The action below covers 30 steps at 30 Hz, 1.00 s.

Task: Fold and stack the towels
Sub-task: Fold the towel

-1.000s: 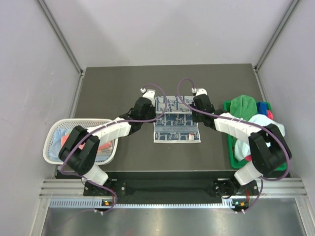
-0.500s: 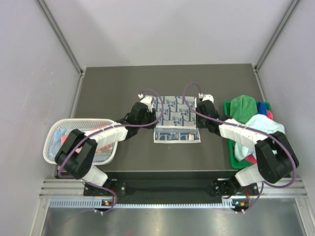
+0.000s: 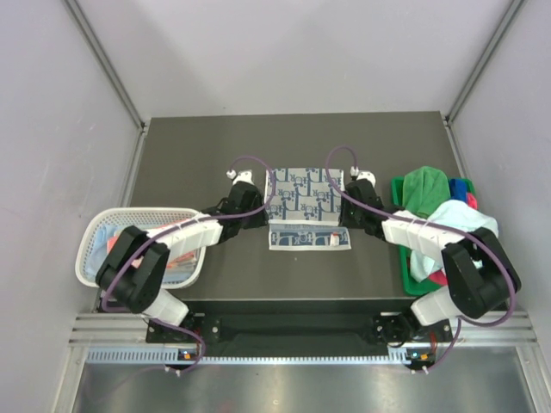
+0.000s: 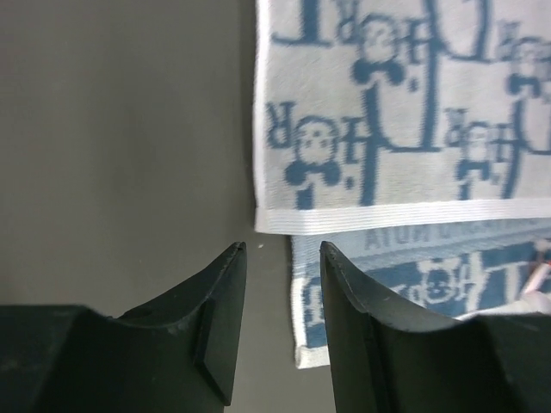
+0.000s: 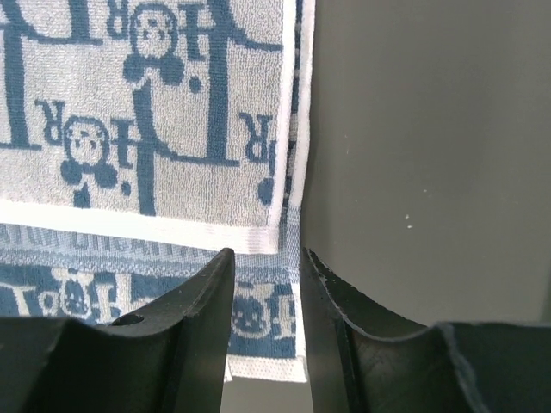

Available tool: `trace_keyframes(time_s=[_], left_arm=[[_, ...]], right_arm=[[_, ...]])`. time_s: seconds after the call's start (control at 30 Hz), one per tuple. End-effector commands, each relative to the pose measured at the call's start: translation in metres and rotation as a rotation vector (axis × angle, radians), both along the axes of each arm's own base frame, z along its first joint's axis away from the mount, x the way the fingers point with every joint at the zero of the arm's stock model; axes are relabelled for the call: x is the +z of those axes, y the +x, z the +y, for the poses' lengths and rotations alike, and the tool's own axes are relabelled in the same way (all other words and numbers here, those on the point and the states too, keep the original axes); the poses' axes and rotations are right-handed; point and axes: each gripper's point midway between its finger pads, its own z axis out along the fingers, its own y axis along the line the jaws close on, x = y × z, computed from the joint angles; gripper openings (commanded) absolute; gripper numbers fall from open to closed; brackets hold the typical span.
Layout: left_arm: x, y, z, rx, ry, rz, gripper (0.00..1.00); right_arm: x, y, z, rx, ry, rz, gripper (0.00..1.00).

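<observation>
A navy and white patterned towel (image 3: 308, 206) lies folded on the dark table, its upper layer stopping short of the near strip (image 4: 405, 112) (image 5: 129, 112). My left gripper (image 3: 256, 209) (image 4: 280, 249) hovers open at the towel's left edge, nothing between its fingers. At the right edge my right gripper (image 3: 351, 211) (image 5: 265, 252) is open too, above the corner of the upper layer without gripping it. More towels, green (image 3: 426, 185) and pale mint (image 3: 456, 215), are piled at the right. A coral one (image 3: 183, 256) lies in the basket.
A white mesh basket (image 3: 95, 225) stands at the table's left near edge. A green bin (image 3: 402, 251) holding the towel pile stands at the right edge. Grey walls close in the table on three sides.
Both grippers have opened and let go of the patterned towel. They have moved a little toward the near side, still at its left and right edges. The folded layer now lies flat.
</observation>
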Motion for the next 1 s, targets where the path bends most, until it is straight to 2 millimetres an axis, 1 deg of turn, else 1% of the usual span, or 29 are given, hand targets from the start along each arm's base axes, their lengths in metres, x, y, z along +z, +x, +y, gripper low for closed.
trace_keyframes(time_s=[0.0,0.07,0.1,0.13,0.2,0.27,0.37,0.43,0.47,0.5,0.63,0.67,0.77,0.8,0.97], left_arm=[[-0.009,0.01,0.002,0.053,-0.019,0.046,0.45],[-0.018,0.016,0.004,0.054,-0.034,0.068,0.45],[-0.021,0.016,0.003,0.046,-0.043,0.083,0.45],[-0.021,0.019,0.002,0.045,-0.052,0.085,0.45],[-0.028,0.019,0.001,0.035,-0.058,0.108,0.45],[-0.03,0.019,-0.002,0.026,-0.069,0.122,0.45],[-0.042,0.02,-0.004,0.026,-0.063,0.154,0.45],[-0.045,0.021,-0.003,0.035,-0.062,0.162,0.44],[-0.048,0.016,-0.008,0.01,-0.08,0.184,0.41],[-0.048,0.018,-0.01,0.01,-0.082,0.186,0.41],[-0.057,0.016,-0.007,0.026,-0.061,0.22,0.33],[-0.059,0.015,-0.005,0.029,-0.052,0.227,0.26],[-0.06,0.014,-0.005,0.028,-0.053,0.231,0.15],[-0.058,0.014,-0.006,0.027,-0.056,0.228,0.07],[-0.053,0.017,-0.007,0.022,-0.053,0.221,0.0]], right_arm=[[0.005,0.014,0.008,-0.022,0.061,-0.029,0.36],[0.003,0.017,0.009,-0.028,0.063,-0.027,0.36],[0.001,0.018,0.009,-0.031,0.065,-0.024,0.36],[-0.002,0.019,0.01,-0.029,0.065,-0.015,0.35],[-0.005,0.019,0.011,-0.031,0.07,-0.006,0.34],[-0.008,0.02,0.011,-0.033,0.072,-0.004,0.34],[-0.009,0.023,0.011,-0.039,0.077,-0.002,0.34],[-0.009,0.023,0.012,-0.039,0.079,-0.001,0.34],[-0.008,0.024,0.012,-0.039,0.08,-0.004,0.34],[-0.008,0.024,0.012,-0.039,0.081,-0.004,0.34],[-0.008,0.027,0.011,-0.046,0.082,-0.004,0.34],[-0.008,0.027,0.012,-0.044,0.082,-0.005,0.34],[-0.01,0.026,0.013,-0.039,0.085,0.003,0.34],[-0.009,0.026,0.013,-0.041,0.087,0.002,0.34],[-0.011,0.027,0.012,-0.046,0.086,0.006,0.34]])
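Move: The folded-over layer's near-left corner lies about 1 cm ahead of the left hand, 1 cm to its right and 5 cm below it. The lower layer's near-left corner is some 6 cm back from the left hand and 2 cm to its right. The layer's near-right corner is straight below the right hand, about 3 cm down; the white tag lies roughly 4 cm back and 3 cm left of the right hand. The folded layer's left edge, just beyond its near corner, gets pinched by the left hand: it sinks about 4 cm with fingers apart and tipping some 10 degrees steeper, then slides about 2 cm forward and slightly right over the edge, its fingers shutting there. The right hand comes down nearly 3 cm over the near-right corner and stays open astride the right edge. ##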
